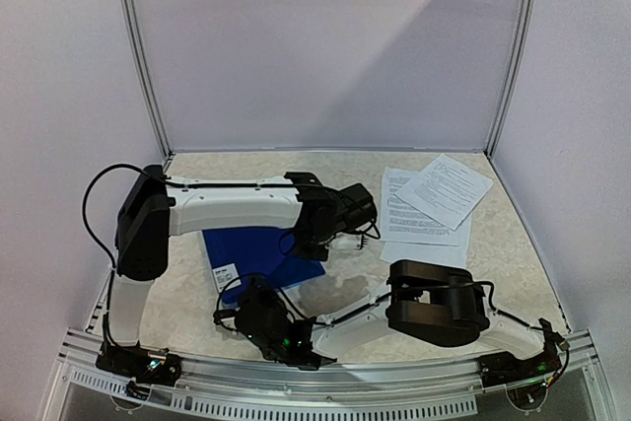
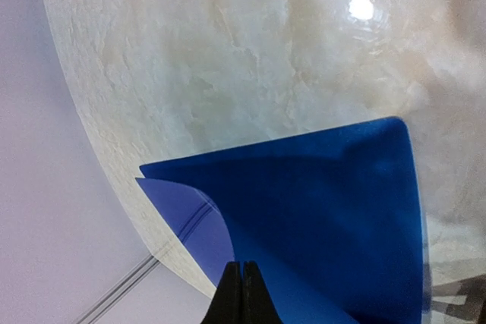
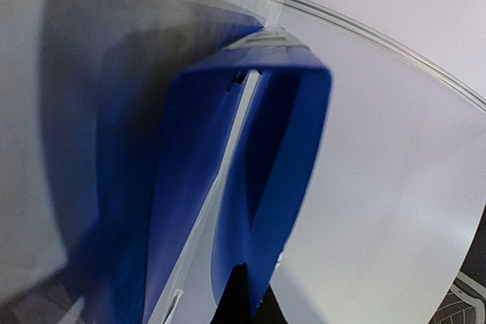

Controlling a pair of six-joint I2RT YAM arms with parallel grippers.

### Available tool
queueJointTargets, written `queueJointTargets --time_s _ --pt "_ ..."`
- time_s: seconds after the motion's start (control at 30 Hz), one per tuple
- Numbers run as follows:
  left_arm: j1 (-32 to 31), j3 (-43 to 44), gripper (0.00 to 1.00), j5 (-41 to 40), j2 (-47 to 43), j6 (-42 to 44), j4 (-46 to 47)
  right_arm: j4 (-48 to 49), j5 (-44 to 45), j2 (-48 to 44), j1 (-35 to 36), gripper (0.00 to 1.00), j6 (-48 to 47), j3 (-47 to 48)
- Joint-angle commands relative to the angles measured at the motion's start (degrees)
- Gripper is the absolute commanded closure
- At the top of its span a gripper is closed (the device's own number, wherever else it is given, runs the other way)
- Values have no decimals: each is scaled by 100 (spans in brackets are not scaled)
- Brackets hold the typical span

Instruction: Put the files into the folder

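Note:
The blue folder (image 1: 246,248) lies left of the table's middle, its white label (image 1: 222,273) near the front. My left gripper (image 1: 333,242) is at its right edge. In the left wrist view that gripper (image 2: 241,267) is shut, pinching the edge of the folder's raised cover (image 2: 326,210). My right gripper (image 1: 254,293) is at the near edge. In its wrist view the gripper (image 3: 262,286) is shut on a blue flap of the folder (image 3: 197,187), which stands partly open. The files (image 1: 434,204), white printed sheets, lie loosely overlapped at the right rear, apart from both grippers.
Pale walls and metal frame posts (image 1: 148,76) enclose the table on three sides. The right arm's dark elbow (image 1: 434,303) hangs over the table in front of the files. A metal rail (image 1: 325,391) runs along the near edge.

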Motion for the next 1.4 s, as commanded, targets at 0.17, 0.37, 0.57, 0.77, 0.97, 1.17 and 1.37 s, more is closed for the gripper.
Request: queueJointTargets --time_s 0.17,0.37,0.57,0.77,0.97,1.17,1.37 --pt "170 -472 100 598 -640 173 188 1609 613 147 -137 50 -609 -227" --pt "271 -896 100 842 -1227 421 834 3967 699 103 -137 36 -2028 -597" --pt "295 -1083 100 692 -1385 435 1187 3763 745 -312 -86 35 -1641 -1195" --pt "442 -1231 100 457 -1492 468 1401 2113 757 -1183 -65 34 210 -1884" --pt "440 -1421 100 492 -1483 395 1410 -17 139 -1797 -109 33 2467 -1989" --pt "433 -1525 100 571 -1416 367 1447 -2512 -533 -2103 -118 32 3897 -1405" --pt "405 -1222 100 839 -1428 202 1285 -3182 -765 -2119 -218 31 4771 -931"
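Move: The left gripper is already shut on the folder's raised upper cover; the folder's middle lies about 10 cm to its left and 5 cm below, and the lower cover's near right corner some 3 cm back, 2 cm right and 7 cm down. The right gripper still pinches the folder's near side, the middle about 9 cm ahead and 2 cm right of it, that corner some 5 cm ahead and 13 cm right, both slightly lower. Open the right gripper and let go of the folder's near side, rising and carrying that hand about 7 cm to its right, dipping and rising again on the way, then ease slightly back left and down with the open fingers tipping down some 20 degrees towards the loose lower corner. Meanwhile keep the left gripper shut and lift the cover about 5 cm, then let it sink roughly 2 cm. ##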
